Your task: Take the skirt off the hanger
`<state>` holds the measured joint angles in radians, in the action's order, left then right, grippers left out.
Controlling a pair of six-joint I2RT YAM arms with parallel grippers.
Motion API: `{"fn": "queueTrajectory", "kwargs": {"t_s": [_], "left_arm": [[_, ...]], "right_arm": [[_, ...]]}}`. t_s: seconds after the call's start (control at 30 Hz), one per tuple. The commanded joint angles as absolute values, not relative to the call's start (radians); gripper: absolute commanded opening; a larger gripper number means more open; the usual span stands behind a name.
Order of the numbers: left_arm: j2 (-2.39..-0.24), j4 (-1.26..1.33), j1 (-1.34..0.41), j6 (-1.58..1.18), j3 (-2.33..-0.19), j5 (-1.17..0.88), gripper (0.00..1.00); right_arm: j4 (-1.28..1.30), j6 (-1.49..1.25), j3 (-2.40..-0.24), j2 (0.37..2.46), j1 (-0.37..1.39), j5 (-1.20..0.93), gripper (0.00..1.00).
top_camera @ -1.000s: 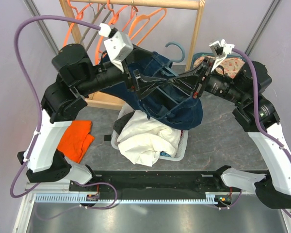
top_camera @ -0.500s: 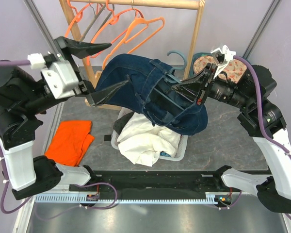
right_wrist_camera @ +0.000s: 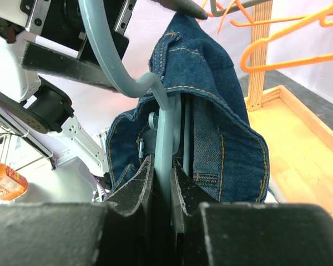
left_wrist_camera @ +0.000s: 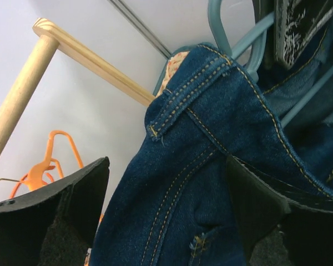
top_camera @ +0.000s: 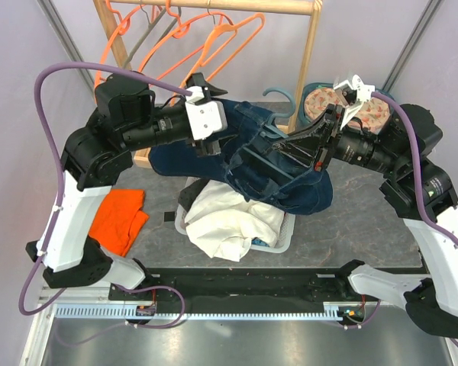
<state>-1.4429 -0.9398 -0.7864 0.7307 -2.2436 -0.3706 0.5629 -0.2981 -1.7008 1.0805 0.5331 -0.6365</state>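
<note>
A dark blue denim skirt (top_camera: 278, 179) hangs on a pale blue-grey hanger (right_wrist_camera: 165, 138), held in the air above the laundry basket. My right gripper (top_camera: 278, 149) is shut on the hanger's stem; in the right wrist view (right_wrist_camera: 162, 177) both pads pinch it, with the skirt's waistband (right_wrist_camera: 211, 94) draped over it. My left gripper (top_camera: 223, 118) is at the skirt's left upper edge. In the left wrist view (left_wrist_camera: 166, 216) its jaws stand wide open with denim (left_wrist_camera: 211, 166) between them, not pinched. The hanger's hook (left_wrist_camera: 225, 33) shows above.
A white basket (top_camera: 288, 229) with white cloth (top_camera: 229, 217) sits under the skirt. An orange cloth (top_camera: 120, 217) lies on the table at left. A wooden rack (top_camera: 309, 46) with orange hangers (top_camera: 221, 42) stands behind. A patterned item (top_camera: 366, 110) sits back right.
My left arm, swung out left with open jaws half a second ago, has come back to the skirt's left edge. The right gripper keeps the hanger, shifted slightly right and down.
</note>
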Motion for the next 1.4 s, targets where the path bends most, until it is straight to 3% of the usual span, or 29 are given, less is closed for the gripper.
{"fn": "queueTrajectory", "kwargs": {"t_s": [0.0,0.1,0.4,0.47,0.5,0.53,0.6,0.7,0.87,1.13,1.23,1.37], "left_arm": [[-1.42,-0.936,-0.784,0.816,-2.23,-0.367,0.57],[-1.428,-0.939,-0.784,0.813,-2.226,-0.373,0.02],[-1.42,-0.95,-0.785,0.81,-2.243,-0.385,0.02],[-1.419,-0.948,-0.785,0.802,-2.252,-0.387,0.02],[-1.422,-0.948,-0.785,0.805,-2.258,-0.387,0.02],[-1.422,-0.946,-0.785,0.804,-2.273,-0.385,0.02],[-1.419,-0.94,-0.785,0.811,-2.281,-0.377,0.02],[-1.408,-0.934,-0.785,0.824,-2.28,-0.357,0.02],[-1.373,-0.904,-0.785,0.836,-2.24,-0.354,0.02],[-1.345,-0.902,-0.785,0.828,-2.227,-0.357,0.02],[-1.338,-0.9,-0.785,0.831,-2.223,-0.348,0.02],[-1.318,-0.899,-0.785,0.847,-2.194,-0.345,0.02]], "right_arm": [[0.468,-0.281,-1.763,1.049,0.537,-0.666,0.0],[0.466,-0.282,-1.766,1.054,0.535,-0.667,0.0],[0.427,-0.293,-1.707,1.052,0.534,-0.655,0.03],[0.405,-0.298,-1.691,1.054,0.535,-0.652,0.14],[0.403,-0.296,-1.686,1.057,0.535,-0.647,0.24],[0.408,-0.292,-1.683,1.06,0.535,-0.638,0.41],[0.437,-0.266,-1.693,1.078,0.535,-0.631,0.55],[0.56,-0.167,-1.749,1.1,0.535,-0.585,0.64],[0.696,-0.043,-1.819,1.103,0.535,-0.534,0.65],[0.761,0.127,-1.895,1.066,0.554,-0.091,0.68],[0.761,0.137,-1.899,1.058,0.552,-0.055,0.71],[0.741,0.135,-1.904,1.043,0.554,-0.181,0.73]]}}
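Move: The denim skirt's side just below the waistband lies between the left hand's open fingers, about 2 cm right of and 1 cm below its hand point. From that hand the blue-grey hanger's hook is about 9 cm right and 2 ahead, the nearest orange hanger some 14 ahead and 3 left. The right hand still pinches the blue-grey hanger's arm at its hand point; the skirt spot lies roughly 9 cm left and 5 ahead of it. Sinking about 2.5 cm, the left hand shuts its open fingers on the denim below the waistband, then keeps its pinch while easing left and slightly back up. Once it has that grip, the nearly still right hand opens, lets go of the hanger arm and pulls away some 8 cm to the right, a little forward and up, swinging clockwise about 30 degrees. ##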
